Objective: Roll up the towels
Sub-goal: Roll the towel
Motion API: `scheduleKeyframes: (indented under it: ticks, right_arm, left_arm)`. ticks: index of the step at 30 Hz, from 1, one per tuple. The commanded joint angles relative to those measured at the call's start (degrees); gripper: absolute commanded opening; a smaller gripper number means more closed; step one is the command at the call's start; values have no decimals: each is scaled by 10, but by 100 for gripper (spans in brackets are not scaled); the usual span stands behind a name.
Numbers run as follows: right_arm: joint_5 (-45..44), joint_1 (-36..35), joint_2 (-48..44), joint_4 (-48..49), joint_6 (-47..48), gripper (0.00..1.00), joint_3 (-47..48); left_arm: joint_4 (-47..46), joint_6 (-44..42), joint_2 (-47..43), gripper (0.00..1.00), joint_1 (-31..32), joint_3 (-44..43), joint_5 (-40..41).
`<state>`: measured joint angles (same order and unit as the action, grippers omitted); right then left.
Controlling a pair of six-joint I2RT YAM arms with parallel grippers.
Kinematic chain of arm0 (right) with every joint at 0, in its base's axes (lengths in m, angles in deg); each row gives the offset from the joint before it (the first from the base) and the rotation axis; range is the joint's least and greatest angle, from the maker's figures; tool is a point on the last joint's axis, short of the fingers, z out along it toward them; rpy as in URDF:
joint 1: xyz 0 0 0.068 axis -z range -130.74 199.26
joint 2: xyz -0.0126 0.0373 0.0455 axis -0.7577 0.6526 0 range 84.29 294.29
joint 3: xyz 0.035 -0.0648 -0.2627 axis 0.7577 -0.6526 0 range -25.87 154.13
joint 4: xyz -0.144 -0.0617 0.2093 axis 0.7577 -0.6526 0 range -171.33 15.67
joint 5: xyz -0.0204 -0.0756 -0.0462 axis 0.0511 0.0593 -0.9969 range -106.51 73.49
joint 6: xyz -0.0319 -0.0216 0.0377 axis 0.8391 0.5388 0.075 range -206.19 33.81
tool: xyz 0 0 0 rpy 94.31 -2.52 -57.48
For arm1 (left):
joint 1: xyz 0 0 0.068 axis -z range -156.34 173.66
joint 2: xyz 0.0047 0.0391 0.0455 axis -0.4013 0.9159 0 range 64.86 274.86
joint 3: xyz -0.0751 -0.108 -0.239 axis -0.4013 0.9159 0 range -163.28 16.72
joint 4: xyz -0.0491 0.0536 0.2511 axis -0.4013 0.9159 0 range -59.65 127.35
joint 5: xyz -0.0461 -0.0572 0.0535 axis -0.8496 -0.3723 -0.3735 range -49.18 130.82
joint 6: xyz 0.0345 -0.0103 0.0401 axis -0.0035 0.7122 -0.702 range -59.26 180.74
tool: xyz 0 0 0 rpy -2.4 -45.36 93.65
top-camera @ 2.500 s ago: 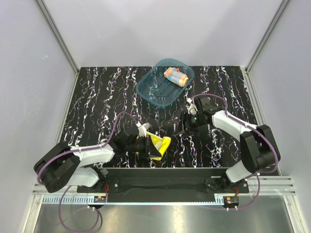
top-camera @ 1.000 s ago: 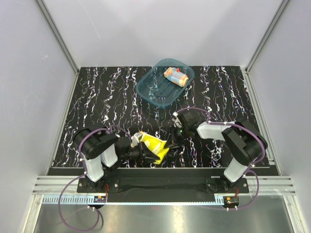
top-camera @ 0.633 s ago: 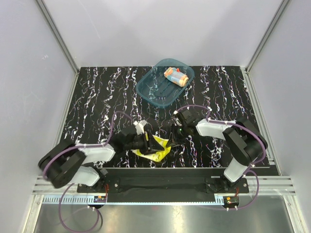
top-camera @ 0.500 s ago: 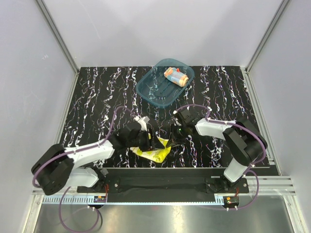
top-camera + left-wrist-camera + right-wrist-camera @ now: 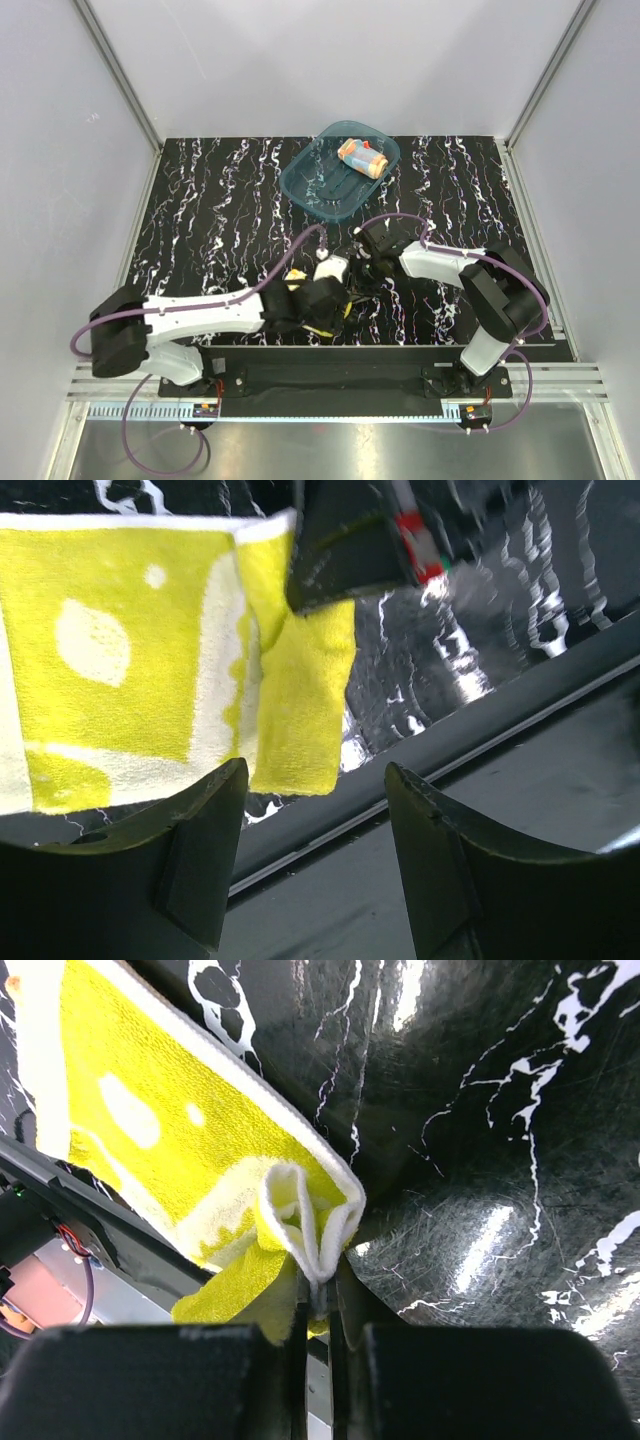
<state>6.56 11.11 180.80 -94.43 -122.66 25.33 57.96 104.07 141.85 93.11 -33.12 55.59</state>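
A bright yellow towel [image 5: 150, 670] with pale shapes lies flat near the table's front edge. My right gripper [image 5: 318, 1290] is shut on a bunched fold at the towel's [image 5: 180, 1150] corner. In the left wrist view the right gripper's fingers [image 5: 350, 540] show at that corner. My left gripper [image 5: 315, 775] is open, holds nothing and hovers over the towel's near edge. In the top view the left gripper [image 5: 328, 300] hides most of this towel, and the right gripper [image 5: 354, 288] is beside it. The other towel [image 5: 362, 157], light blue with orange dots, lies rolled in the teal tub [image 5: 300, 185].
The black marbled table [image 5: 200, 220] is walled by grey panels on three sides. The teal tub stands at the back centre. A dark rail [image 5: 480, 750] runs along the table's front edge just under the left gripper.
My left gripper has opened, let go of the yellow towel and risen a little. The right gripper has moved in and down and shut on the towel's corner.
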Motion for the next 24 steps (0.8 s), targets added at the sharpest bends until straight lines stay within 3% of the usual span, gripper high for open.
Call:
scheduleKeyframes:
  ticks: [1,14,24]
  right_arm:
    - [-10,-7,-23,-13,7,0,18]
    - [-5,-8,-26,-16,10,0,16]
    - [0,-8,-25,-22,11,0,21]
  left_arm:
    - [30,-14,33,63,48,-53,95]
    - [24,-46,143,63,74,-90,113]
    - [67,-10,189,57,110,-109,153]
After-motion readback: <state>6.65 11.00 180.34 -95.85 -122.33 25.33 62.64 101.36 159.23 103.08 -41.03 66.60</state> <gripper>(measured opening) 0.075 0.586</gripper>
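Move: The near end of the yellow towel's folded right edge lies about 6 cm below the left hand and 1 cm to its right, neither ahead nor back. The far end, pinched by the right hand, is some 7 cm ahead of the left hand, 3 cm right and 6 cm down; the flat towel's middle is roughly 5 cm ahead, 5 cm left and 8 cm down. From the right hand, the near end lies 7 cm back, 2 cm left and 1 cm down. Over the near end of the towel's folded edge the left hand comes down about 5 cm, first easing slightly back and right, then mostly sinking, ending some 2 cm farther back. Its wrist rolls nearly 20 degrees, left side rising, so the open fingers point more steeply down and straddle the fold. The right hand stays put, keeping its pinch on the far end. ##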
